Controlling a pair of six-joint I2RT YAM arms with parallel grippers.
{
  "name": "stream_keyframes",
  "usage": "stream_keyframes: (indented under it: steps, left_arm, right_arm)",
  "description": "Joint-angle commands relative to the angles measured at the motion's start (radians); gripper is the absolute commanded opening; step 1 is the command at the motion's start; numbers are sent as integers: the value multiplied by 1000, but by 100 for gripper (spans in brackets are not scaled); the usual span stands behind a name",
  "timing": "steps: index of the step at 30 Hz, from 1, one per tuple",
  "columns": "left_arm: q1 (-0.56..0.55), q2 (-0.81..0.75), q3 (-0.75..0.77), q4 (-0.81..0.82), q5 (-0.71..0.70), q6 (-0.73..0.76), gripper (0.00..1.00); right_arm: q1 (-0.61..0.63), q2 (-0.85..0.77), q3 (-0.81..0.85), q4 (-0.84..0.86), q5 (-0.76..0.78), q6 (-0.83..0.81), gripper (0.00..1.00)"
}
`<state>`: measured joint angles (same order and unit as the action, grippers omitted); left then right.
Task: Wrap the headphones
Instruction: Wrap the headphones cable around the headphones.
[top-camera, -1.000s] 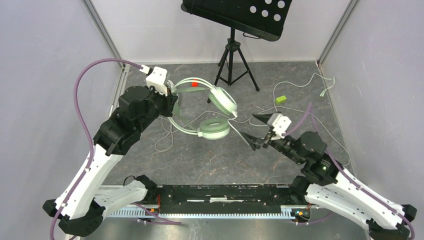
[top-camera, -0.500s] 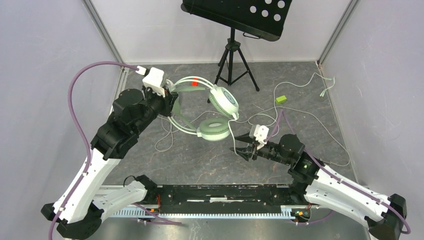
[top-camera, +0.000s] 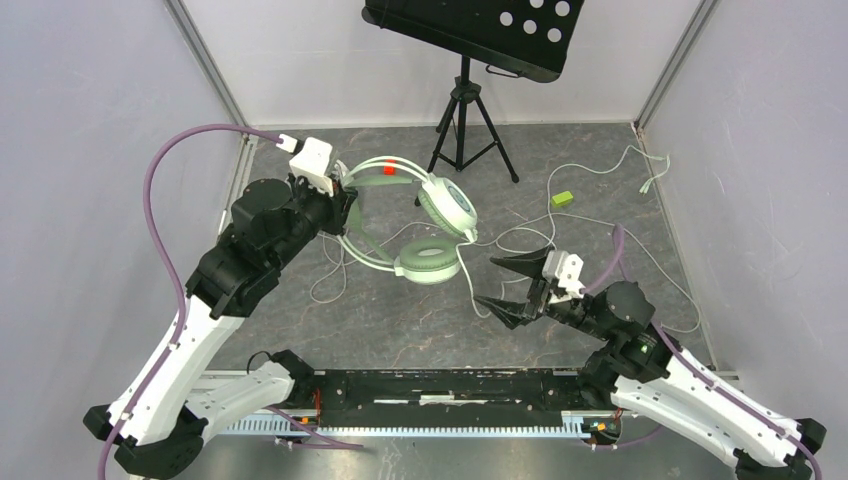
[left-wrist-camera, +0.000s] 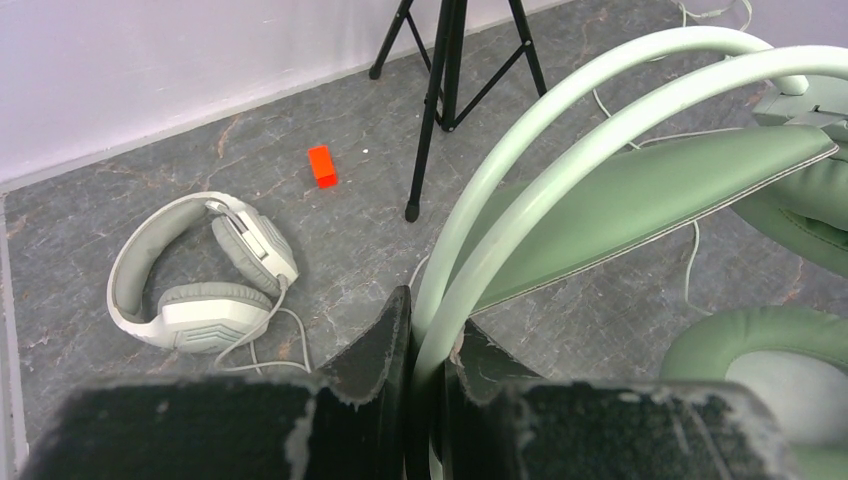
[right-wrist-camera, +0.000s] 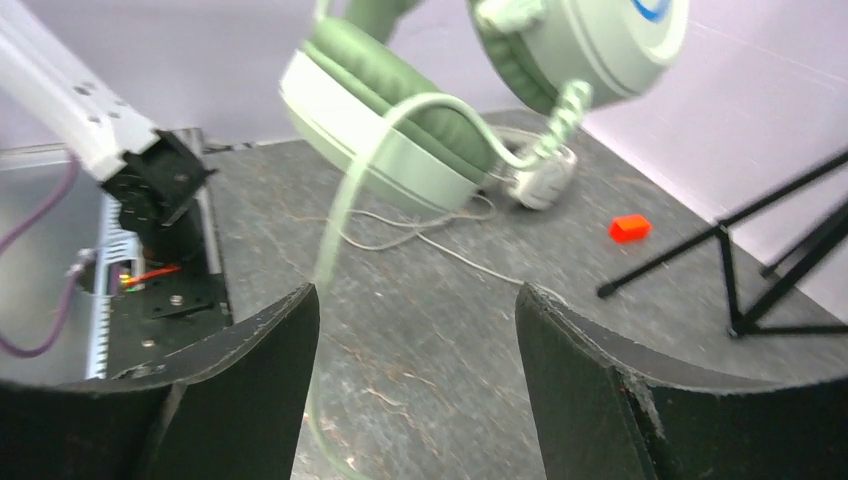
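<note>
My left gripper (top-camera: 345, 205) is shut on the headband of the mint-green headphones (top-camera: 430, 225) and holds them above the floor; the left wrist view shows the headband (left-wrist-camera: 600, 110) pinched between the jaws (left-wrist-camera: 430, 335). Their thin pale cable (top-camera: 468, 262) hangs from the earcups to the floor. My right gripper (top-camera: 487, 280) is open and empty just right of the hanging cable; in the right wrist view the cable (right-wrist-camera: 335, 230) hangs beside the left finger (right-wrist-camera: 250, 370). The white-grey headphones (left-wrist-camera: 200, 275) lie on the floor, hidden under my left arm in the top view.
A black tripod (top-camera: 465, 125) with a music stand (top-camera: 470, 30) stands at the back. A small red block (left-wrist-camera: 321, 165) lies on the floor. The cable runs right past a green block toward the right wall (top-camera: 650, 185).
My right gripper swung toward the hanging cable, dipped left, then lifted slightly and opened wider. My left gripper has kept its hold on the headband, almost still.
</note>
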<state>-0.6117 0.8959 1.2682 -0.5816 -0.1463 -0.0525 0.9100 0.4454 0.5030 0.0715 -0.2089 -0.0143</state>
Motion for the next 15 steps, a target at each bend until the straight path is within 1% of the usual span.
stream_keyframes:
  steps: [1,3,8,9,10,13,15]
  left_arm:
    - [3,-23,4,103,24,-7,16]
    - [2,-26,1,104,33,-17,16]
    - [3,-48,-27,120,65,-56,16]
    - [3,-55,-36,123,69,-67,16]
    - [3,-59,-41,127,74,-74,16]
    - [3,-66,-30,118,53,-113,16]
    - [3,-52,13,88,6,-159,16]
  right_arm:
    - [1,-6,-27,129,-192,59,76]
    - [1,8,-41,156,-184,60,76]
    - [0,60,-96,224,-146,-14,75]
    - [0,76,-104,232,-132,-13,70]
    - [1,91,-112,237,-124,-11,63]
    - [2,118,-156,273,-70,7,26]
    - [1,128,-193,297,-48,-1,15]
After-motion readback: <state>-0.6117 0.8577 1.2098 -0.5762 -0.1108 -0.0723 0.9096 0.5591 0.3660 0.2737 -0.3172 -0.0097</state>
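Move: Just off the right hand's open fingertips hangs the stretch of headphones cable it will close on: about 3 cm left, 1 cm back and 4 cm lower. The near ear cup floats some 10 cm left, 3 cm ahead and 6 cm above the right hand; the far ear cup about 7 cm left, 9 cm ahead and 10 cm up. From the left hand, which holds the headband, that cable lies roughly 18 cm right, 11 cm back and 12 cm below. Drawing back about 2 cm first, the right hand then swings down and left to the hanging cable beneath the ear cups, ending some 5 cm lower and 3 cm farther left, turned slightly counter-clockwise. Its wide-open fingers close late and pinch the cable. The left hand keeps its grip on the headband and sinks about 1.5 cm. ##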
